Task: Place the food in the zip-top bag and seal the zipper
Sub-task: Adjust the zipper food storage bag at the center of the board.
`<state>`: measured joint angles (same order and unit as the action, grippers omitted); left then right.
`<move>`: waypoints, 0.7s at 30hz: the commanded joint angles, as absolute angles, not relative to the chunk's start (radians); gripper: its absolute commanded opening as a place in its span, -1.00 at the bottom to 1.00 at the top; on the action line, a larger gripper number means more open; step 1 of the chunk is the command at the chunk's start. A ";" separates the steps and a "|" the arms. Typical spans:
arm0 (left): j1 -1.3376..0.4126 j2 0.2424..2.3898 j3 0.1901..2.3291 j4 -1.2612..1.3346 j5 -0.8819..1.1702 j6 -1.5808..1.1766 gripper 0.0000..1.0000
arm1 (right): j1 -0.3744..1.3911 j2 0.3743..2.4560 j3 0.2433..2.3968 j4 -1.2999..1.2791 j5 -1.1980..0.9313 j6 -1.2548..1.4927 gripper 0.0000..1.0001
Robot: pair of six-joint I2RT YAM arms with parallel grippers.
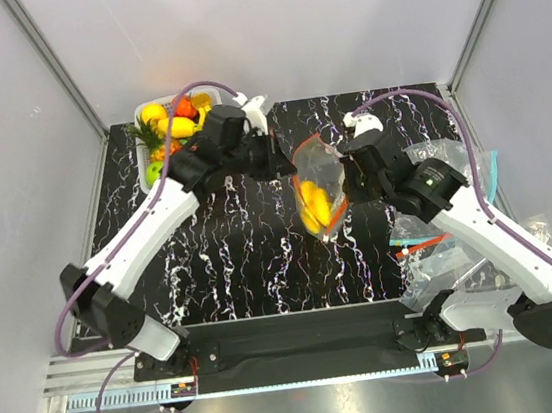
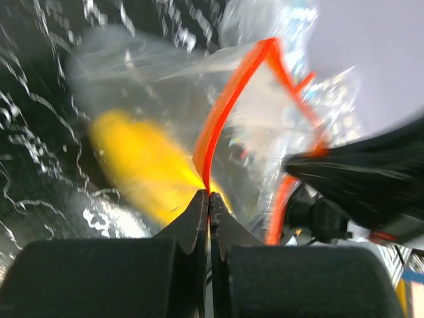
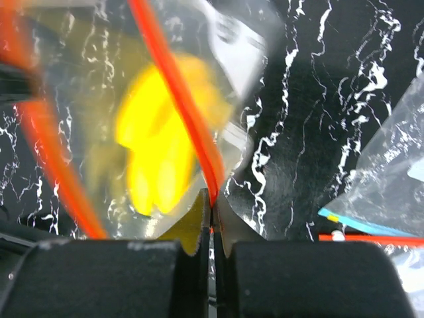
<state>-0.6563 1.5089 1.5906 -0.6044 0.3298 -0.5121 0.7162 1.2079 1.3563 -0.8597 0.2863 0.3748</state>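
Observation:
The clear zip-top bag (image 1: 318,183) hangs above the middle of the table between both arms, with a yellow banana bunch (image 1: 314,205) inside it. My left gripper (image 1: 289,164) is shut on the orange-red zipper (image 2: 222,116) at the bag's left edge, where the strip enters the closed fingertips of the left gripper (image 2: 209,193). The right gripper (image 1: 345,180) is shut on the same zipper (image 3: 179,93) on the other side; this gripper (image 3: 212,193) pinches the strip right beside the banana bunch (image 3: 159,152). More food (image 1: 173,120) lies in a basket at the back left.
A white basket (image 1: 146,158) of toy fruits sits at the table's back left corner. A pile of spare clear bags (image 1: 451,235), one with a teal-blue strip (image 3: 371,225), lies at the right under the right arm. Grey walls enclose the table.

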 commanded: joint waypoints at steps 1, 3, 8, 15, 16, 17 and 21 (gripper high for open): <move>-0.650 1.551 1.621 -0.630 0.422 -0.491 -1.00 | 0.710 1.160 1.436 -0.893 0.295 0.385 -1.00; -0.649 1.555 1.628 -0.643 0.417 -0.482 -1.00 | 0.712 1.161 1.471 -0.916 0.282 0.382 -1.00; -0.641 1.542 1.545 -0.606 0.387 -0.495 -0.87 | 0.710 1.178 1.425 -0.907 0.307 0.379 -1.00; -0.597 1.612 1.516 -0.574 0.425 -0.480 -0.32 | 0.710 1.212 1.330 -0.802 0.227 0.399 -1.00; -0.589 1.608 1.513 -0.574 0.429 -0.480 -0.14 | 0.710 1.221 1.333 -0.798 0.224 0.397 -1.00; -0.580 1.600 1.513 -0.574 0.408 -0.479 -0.04 | 0.710 1.235 1.335 -0.796 0.222 0.397 -1.00; -0.526 1.514 1.511 -0.607 0.315 -0.459 0.57 | 0.710 1.246 1.335 -0.779 0.216 0.393 -1.00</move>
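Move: Both hands already pinch the orange rim of the zipper bag, one on each side. The bananas hang inside it, about 14 cm below the left hand, 5 cm to its right and barely nearer the base, and some 10 cm below the right hand, 6 cm to its left and 3 cm ahead. The fruit basket stands roughly 19 cm ahead of the left hand, 21 cm to its left and 21 cm lower. The left fingers let go of the bag's rim, opening wide as the hand sinks about 7 cm in all and then swings off forward and to its left, tilting some 10 degrees. The right hand keeps its pinch on the rim, rising about 3 cm and then sinking past its start, ending a little to the left. ##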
